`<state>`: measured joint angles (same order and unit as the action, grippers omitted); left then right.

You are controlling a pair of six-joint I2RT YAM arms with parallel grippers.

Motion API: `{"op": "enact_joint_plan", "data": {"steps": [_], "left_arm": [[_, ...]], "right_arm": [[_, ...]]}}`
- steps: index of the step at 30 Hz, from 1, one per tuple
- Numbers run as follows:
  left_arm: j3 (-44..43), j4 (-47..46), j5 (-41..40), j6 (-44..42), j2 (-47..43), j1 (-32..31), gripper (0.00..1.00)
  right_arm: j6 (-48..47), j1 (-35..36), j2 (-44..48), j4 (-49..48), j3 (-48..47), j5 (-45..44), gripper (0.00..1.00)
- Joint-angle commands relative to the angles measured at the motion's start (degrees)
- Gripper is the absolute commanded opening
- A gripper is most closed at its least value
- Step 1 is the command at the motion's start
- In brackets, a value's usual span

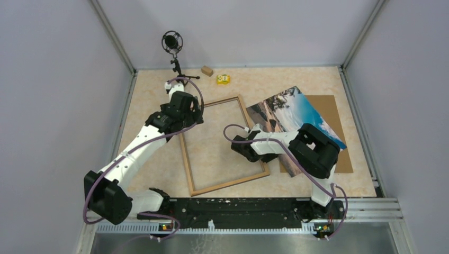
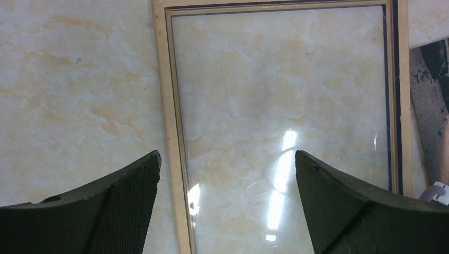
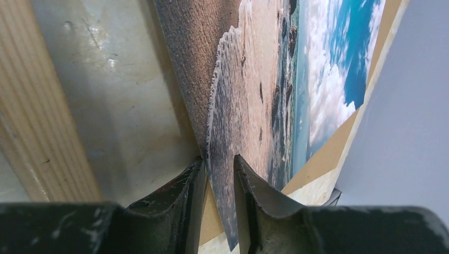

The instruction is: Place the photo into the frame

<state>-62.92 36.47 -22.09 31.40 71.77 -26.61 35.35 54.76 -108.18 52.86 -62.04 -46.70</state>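
The photo (image 1: 296,108), a glossy seaside print, lies tilted on a brown backing board (image 1: 331,111), its left corner lying just beside the frame (image 1: 185,159). The frame is thin light wood with glass and lies flat mid-table. My right gripper (image 1: 244,144) is at the photo's front corner. In the right wrist view the photo (image 3: 254,79) runs edge-on between its narrowed fingers (image 3: 219,157), with a small gap still showing. My left gripper (image 1: 186,112) hovers wide open above the frame's upper left; its wrist view shows the frame's rail (image 2: 161,79) between the fingers (image 2: 227,153).
A microphone on a stand (image 1: 172,42), a small wooden block (image 1: 207,70) and a yellow item (image 1: 223,79) sit at the table's far edge. Grey walls close in left, right and back. The frame's wooden rail (image 3: 26,106) passes close left of the right fingers.
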Motion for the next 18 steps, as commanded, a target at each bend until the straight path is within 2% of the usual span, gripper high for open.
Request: {"op": "enact_joint_plan", "data": {"steps": [1, 4, 11, 14, 18], "left_arm": [[-1.12, -2.19, 1.68, -0.24, -0.1, 0.41, 0.98], [-1.03, -2.45, 2.33, -0.45, -0.04, 0.5, 0.98], [-0.98, -2.74, 3.51, -0.72, 0.19, 0.76, 0.98], [-0.94, -2.89, 4.2, -0.93, 0.4, 1.02, 0.98], [-0.83, -3.08, 4.78, -1.09, 0.48, 1.03, 0.98]], "right_arm": [[3.8, 0.68, -0.86, 1.64, -1.53, -2.71, 0.27], [4.5, 0.7, -1.0, 2.22, -1.96, -4.35, 0.26], [4.67, 0.72, -0.71, 3.04, -3.39, -6.92, 0.14], [4.78, 0.72, -0.62, 2.63, -3.45, -7.97, 0.12], [4.46, 0.7, -0.67, 1.82, -3.12, -8.95, 0.05]]}}
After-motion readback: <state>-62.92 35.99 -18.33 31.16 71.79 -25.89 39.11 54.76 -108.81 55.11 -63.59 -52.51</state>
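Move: The photo, its left edge already between the right hand's parted fingers near its near-left corner, has its middle about 9 cm ahead of that hand, 7 cm to the right and roughly 1 cm lower. The brown board under the photo is centred some 8 cm ahead and 12 cm right; the frame's middle stands about 23 cm left and 4 cm ahead. From the left hand the photo lies some 38 cm right, 2 cm back and 17 cm below. The photo's left edge, loosely straddled at first, gets pinched as the right fingers shut almost fully on it. That hand stays low, drifting about half a centimetre right towards the photo's middle, then rises some 1.5 cm and moves about 1 cm forward, fingertips tilting up roughly 5 degrees. ##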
